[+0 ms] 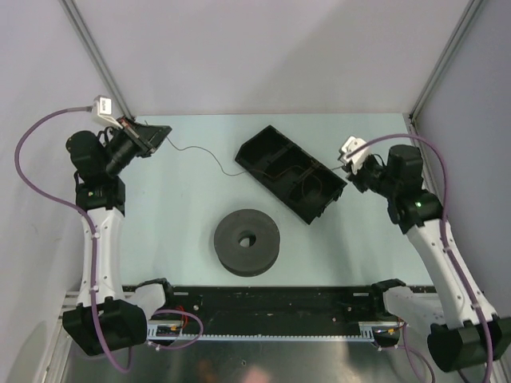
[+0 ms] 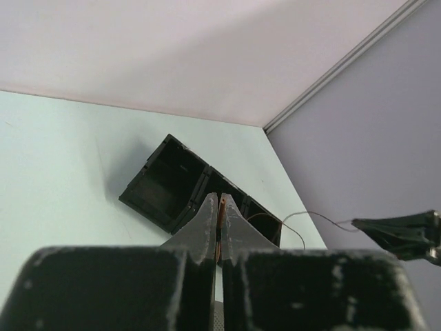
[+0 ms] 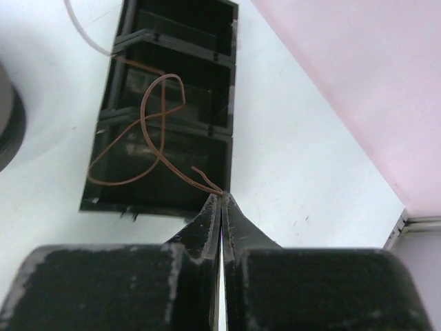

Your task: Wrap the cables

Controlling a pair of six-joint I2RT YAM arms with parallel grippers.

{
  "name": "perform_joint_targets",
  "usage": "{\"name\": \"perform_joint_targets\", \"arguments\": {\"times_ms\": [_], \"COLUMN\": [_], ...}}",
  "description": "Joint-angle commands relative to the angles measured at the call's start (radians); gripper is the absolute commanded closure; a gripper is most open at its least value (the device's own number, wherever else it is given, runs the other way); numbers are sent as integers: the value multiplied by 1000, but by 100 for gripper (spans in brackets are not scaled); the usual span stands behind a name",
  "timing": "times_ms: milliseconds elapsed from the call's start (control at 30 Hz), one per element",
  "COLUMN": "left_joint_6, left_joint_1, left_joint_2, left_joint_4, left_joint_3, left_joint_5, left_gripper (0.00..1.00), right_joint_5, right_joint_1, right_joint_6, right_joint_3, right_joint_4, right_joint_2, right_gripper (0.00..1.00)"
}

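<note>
The cable (image 1: 200, 152) is a very thin wavy wire running from the back left of the table into a black compartment tray (image 1: 275, 148). My left gripper (image 1: 162, 136) is shut on one end of it. In the left wrist view the copper-coloured cable (image 2: 222, 210) shows pinched between the left gripper's (image 2: 220, 201) closed jaws. My right gripper (image 1: 342, 168) is at the tray's right end. It (image 3: 222, 196) is shut on the other end of the cable (image 3: 162, 103), which loops over the tray's (image 3: 231, 89) compartments.
A dark grey round spool (image 1: 247, 241) lies flat in the middle of the table, also at the left edge of the right wrist view as the spool (image 3: 7, 121). A black rail (image 1: 279, 302) runs along the near edge. Walls close the back and both sides.
</note>
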Motion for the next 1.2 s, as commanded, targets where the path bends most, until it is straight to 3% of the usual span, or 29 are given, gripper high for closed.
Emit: {"name": "perform_joint_targets", "arguments": {"times_ms": [0, 133, 233, 433, 700, 967, 1067, 1167], "left_joint_6": [57, 108, 142, 160, 171, 177, 178, 186], "left_joint_1": [9, 9, 9, 9, 9, 9, 9, 9], "left_joint_2": [-34, -79, -99, -103, -107, -92, -91, -95], "left_joint_4": [-2, -27, -60, -83, -83, -83, -83, -83], "left_joint_3": [35, 14, 3, -29, -59, -51, -54, -59], "left_joint_5": [12, 12, -10, -21, -13, -8, -8, -9], "left_gripper": [100, 100, 100, 100, 100, 100, 100, 100], "right_joint_5": [-37, 2, 50, 113, 101, 50, 26, -10], "right_joint_1": [0, -2, -2, 72, 101, 124, 117, 106], "right_joint_6": [-99, -202, -242, -205, -190, -150, -126, -105], "right_joint_3": [34, 11, -44, -126, -253, -281, -281, -279], "right_joint_4": [-351, -605, -663, -611, -405, -310, -283, -272], "right_joint_2": [-96, -104, -58, 86, 213, 307, 342, 358], "right_gripper": [100, 100, 100, 100, 100, 78, 59, 47]}}
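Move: My right hand still holds the cable's free end, and the table spot where I'll lay it is about 12 cm back, 2 cm to my right and 26 cm below. The tray's middle lies some 10 cm ahead and 11 cm left, 24 cm down; the grey spool is about 12 cm back, 24 cm left and 25 cm below. From my left hand, holding the other end, that spot is around 14 cm back, 42 cm right, 37 cm down. I draw the cable end back off the tray with my right hand, then sink to the bare table right of the spool, roughly 25 cm down and 11 cm back, tipping my fingers downward about 45 degrees. Near the bottom I open them about halfway and let go of the cable while still sinking. My left hand keeps its end pinched, easing 2 cm back and, after a small rise, as much down. ##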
